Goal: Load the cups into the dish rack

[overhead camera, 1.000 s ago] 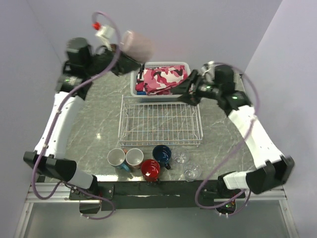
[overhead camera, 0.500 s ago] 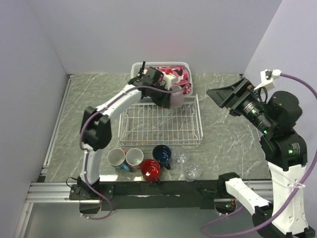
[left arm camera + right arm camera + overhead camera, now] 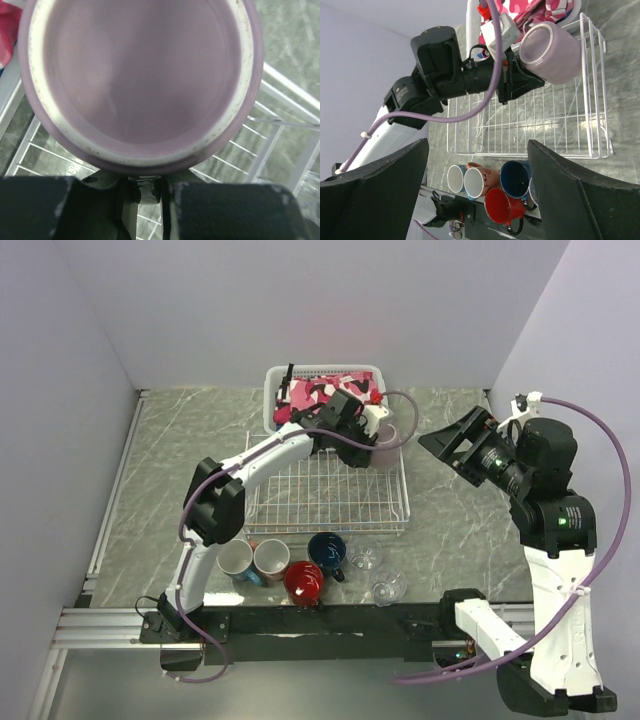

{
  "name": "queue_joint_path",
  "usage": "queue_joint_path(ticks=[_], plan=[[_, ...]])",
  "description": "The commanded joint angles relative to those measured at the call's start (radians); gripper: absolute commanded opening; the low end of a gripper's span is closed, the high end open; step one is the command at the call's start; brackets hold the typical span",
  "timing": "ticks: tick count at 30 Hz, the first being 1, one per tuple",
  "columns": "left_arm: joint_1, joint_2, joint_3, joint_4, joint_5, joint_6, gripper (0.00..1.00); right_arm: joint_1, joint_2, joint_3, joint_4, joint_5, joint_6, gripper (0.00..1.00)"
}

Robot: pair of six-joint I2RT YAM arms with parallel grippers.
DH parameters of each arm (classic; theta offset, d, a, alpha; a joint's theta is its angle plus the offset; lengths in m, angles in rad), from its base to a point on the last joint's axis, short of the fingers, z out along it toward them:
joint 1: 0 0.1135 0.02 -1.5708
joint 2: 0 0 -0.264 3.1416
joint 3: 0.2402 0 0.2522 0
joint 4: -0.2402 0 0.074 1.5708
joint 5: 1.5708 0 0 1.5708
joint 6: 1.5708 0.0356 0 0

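Observation:
My left gripper (image 3: 368, 442) is shut on a mauve-pink mug (image 3: 386, 452), held just above the far right corner of the white wire dish rack (image 3: 325, 530). In the left wrist view the mug's underside fills the frame above the gripper (image 3: 150, 187). My right gripper (image 3: 447, 436) hangs open and empty, raised to the right of the rack. Its view shows the gripper (image 3: 479, 145), the held mug (image 3: 551, 52) and the rack (image 3: 545, 125). Near the front edge stand teal (image 3: 234, 560), terracotta (image 3: 271, 559), red (image 3: 303, 580) and navy (image 3: 327, 552) mugs, plus two clear glasses (image 3: 366, 558) (image 3: 388, 587).
A white slotted basket (image 3: 275, 405) with pink camouflage cloth stands just behind the rack, close to the left wrist. Walls close in the table on the left, back and right. The left arm stretches diagonally across the rack.
The left arm swung in from the far left with the mug and moved right to the rack's far right corner. The right arm drew back from the basket and rose, its gripper already open.

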Motion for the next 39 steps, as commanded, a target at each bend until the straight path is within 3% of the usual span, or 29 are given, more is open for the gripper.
queue_joint_path(ticks=[1, 9, 20, 26, 29, 30, 31, 34, 39], plan=[[-0.022, 0.002, 0.001, 0.138, -0.041, 0.050, 0.01, -0.037, -0.014, -0.012, 0.016, -0.052, -0.022, 0.87], [-0.029, -0.009, -0.110, 0.181, -0.117, 0.096, 0.01, -0.045, -0.023, -0.017, 0.011, -0.064, -0.018, 0.87], [-0.041, 0.043, -0.097, 0.183, -0.142, 0.098, 0.01, -0.055, -0.030, -0.041, 0.022, -0.094, 0.001, 0.87], [-0.044, 0.031, -0.123, 0.177, -0.150, 0.102, 0.29, -0.055, -0.036, -0.050, 0.025, -0.104, 0.007, 0.86], [-0.044, -0.005, -0.143, 0.172, -0.148, 0.104, 0.49, -0.055, -0.033, -0.055, 0.014, -0.098, -0.001, 0.86], [-0.044, -0.018, -0.150, 0.169, -0.147, 0.104, 0.64, -0.055, -0.030, -0.058, 0.010, -0.093, -0.005, 0.87], [-0.044, -0.032, -0.150, 0.163, -0.144, 0.108, 0.71, -0.055, -0.027, -0.069, 0.005, -0.091, -0.011, 0.87], [-0.047, -0.082, -0.116, 0.106, -0.119, 0.153, 0.82, -0.055, -0.036, -0.105, -0.007, -0.084, -0.015, 0.86], [-0.020, -0.186, -0.004, 0.004, -0.084, 0.141, 0.84, -0.055, -0.071, -0.244, 0.013, -0.116, -0.016, 0.82]])
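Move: The left hand holds the mauve cup upside down by its handle; its spot in the far right part of the dish rack lies about 5 cm to the hand's right, 1 cm ahead and 8 cm below. The clothes basket is some 16 cm ahead and 9 cm left, the blue cup 21 cm back and 8 cm left, a glass 21 cm straight back, all about 10 cm lower. From the right hand that spot is roughly 14 cm ahead, 8 cm left and 32 cm down. Keeping its pinch on the handle, the left hand lowers the upturned mauve cup about 7 cm into the far right part of the rack, tipping its fingers some 10 degrees more steeply down, and pauses there. Its fingers then open wide, let go of the handle and start back up by about 3.5 cm, while the right hand, empty and still open, sinks roughly 5 cm, mostly near the end. ##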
